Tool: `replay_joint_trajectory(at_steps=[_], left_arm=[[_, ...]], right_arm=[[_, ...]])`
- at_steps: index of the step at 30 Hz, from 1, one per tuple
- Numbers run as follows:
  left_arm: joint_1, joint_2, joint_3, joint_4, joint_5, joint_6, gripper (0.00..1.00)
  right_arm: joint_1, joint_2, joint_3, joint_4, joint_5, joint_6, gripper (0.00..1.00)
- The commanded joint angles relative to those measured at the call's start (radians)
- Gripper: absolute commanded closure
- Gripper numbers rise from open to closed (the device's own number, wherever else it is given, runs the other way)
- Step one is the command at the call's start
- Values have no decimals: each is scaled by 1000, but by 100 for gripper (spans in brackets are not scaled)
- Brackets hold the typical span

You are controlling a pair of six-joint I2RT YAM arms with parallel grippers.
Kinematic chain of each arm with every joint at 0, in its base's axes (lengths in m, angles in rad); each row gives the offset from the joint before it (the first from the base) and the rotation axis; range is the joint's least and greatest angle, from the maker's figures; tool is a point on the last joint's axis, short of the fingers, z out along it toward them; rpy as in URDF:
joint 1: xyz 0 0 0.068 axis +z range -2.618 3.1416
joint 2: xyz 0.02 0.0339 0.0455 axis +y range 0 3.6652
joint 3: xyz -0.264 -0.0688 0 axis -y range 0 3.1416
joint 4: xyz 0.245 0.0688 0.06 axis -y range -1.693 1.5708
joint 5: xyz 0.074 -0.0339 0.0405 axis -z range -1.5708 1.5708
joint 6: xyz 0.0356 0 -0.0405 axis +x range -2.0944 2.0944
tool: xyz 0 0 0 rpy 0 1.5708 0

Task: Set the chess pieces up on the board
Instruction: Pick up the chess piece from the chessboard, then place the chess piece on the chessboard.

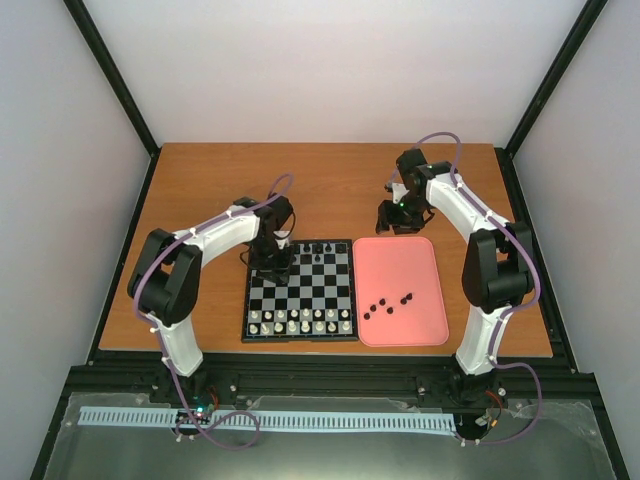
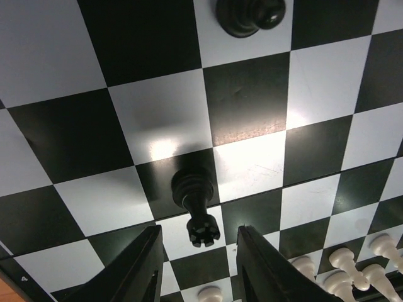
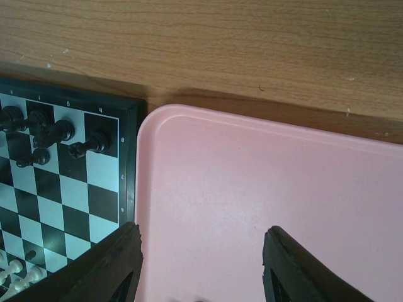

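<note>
The board (image 1: 305, 290) lies left of centre, with white pieces (image 1: 300, 322) along its near rows and a few black chess pieces (image 1: 318, 250) in the far rows. My left gripper (image 1: 272, 262) hangs over the board's far-left corner. In the left wrist view it (image 2: 198, 236) is open, and a black crowned piece (image 2: 195, 207) stands on a dark square between the fingers, touching neither. Another black piece (image 2: 249, 12) stands further off. Several black pieces (image 1: 388, 303) lie in the pink tray (image 1: 400, 265). My right gripper (image 1: 400, 218) is open and empty over the tray's far end (image 3: 252, 182).
White pieces (image 2: 343, 264) crowd the squares beside the left gripper's right finger. The board's edge (image 3: 129, 157) sits close against the tray's left rim. Bare wooden table (image 3: 252, 44) lies beyond both. Black frame posts rise at the table's back corners.
</note>
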Motion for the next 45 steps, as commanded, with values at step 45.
replay_joint_trajectory(at_steps=[45], left_arm=[[225, -7, 203, -180, -152, 119, 99]], right_arm=[[-9, 19, 38, 0, -40, -14, 47]])
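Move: The black rook stands upright right under the left hand, roughly level with it and some 2 cm below, between the open fingers. A black pawn stands about 6 cm ahead and 3 cm to the right; the nearest white pawn is about 9 cm back, straight behind. The empty far-left corner square lies about 9 cm ahead and 6 cm left. From the right hand, the rook is some 28 cm left and 11 cm back. The left hand sinks the last 1 cm or so over the black rook with its fingers pointing down, then shuts them on the rook's notched head and holds it pinched. It lifts about 4.5 cm, reaching forward as it rises, then swings left, ending 7 cm to the left and 4 cm farther out, towards the board's far-left corner, with only a slight roll of the wrist. ##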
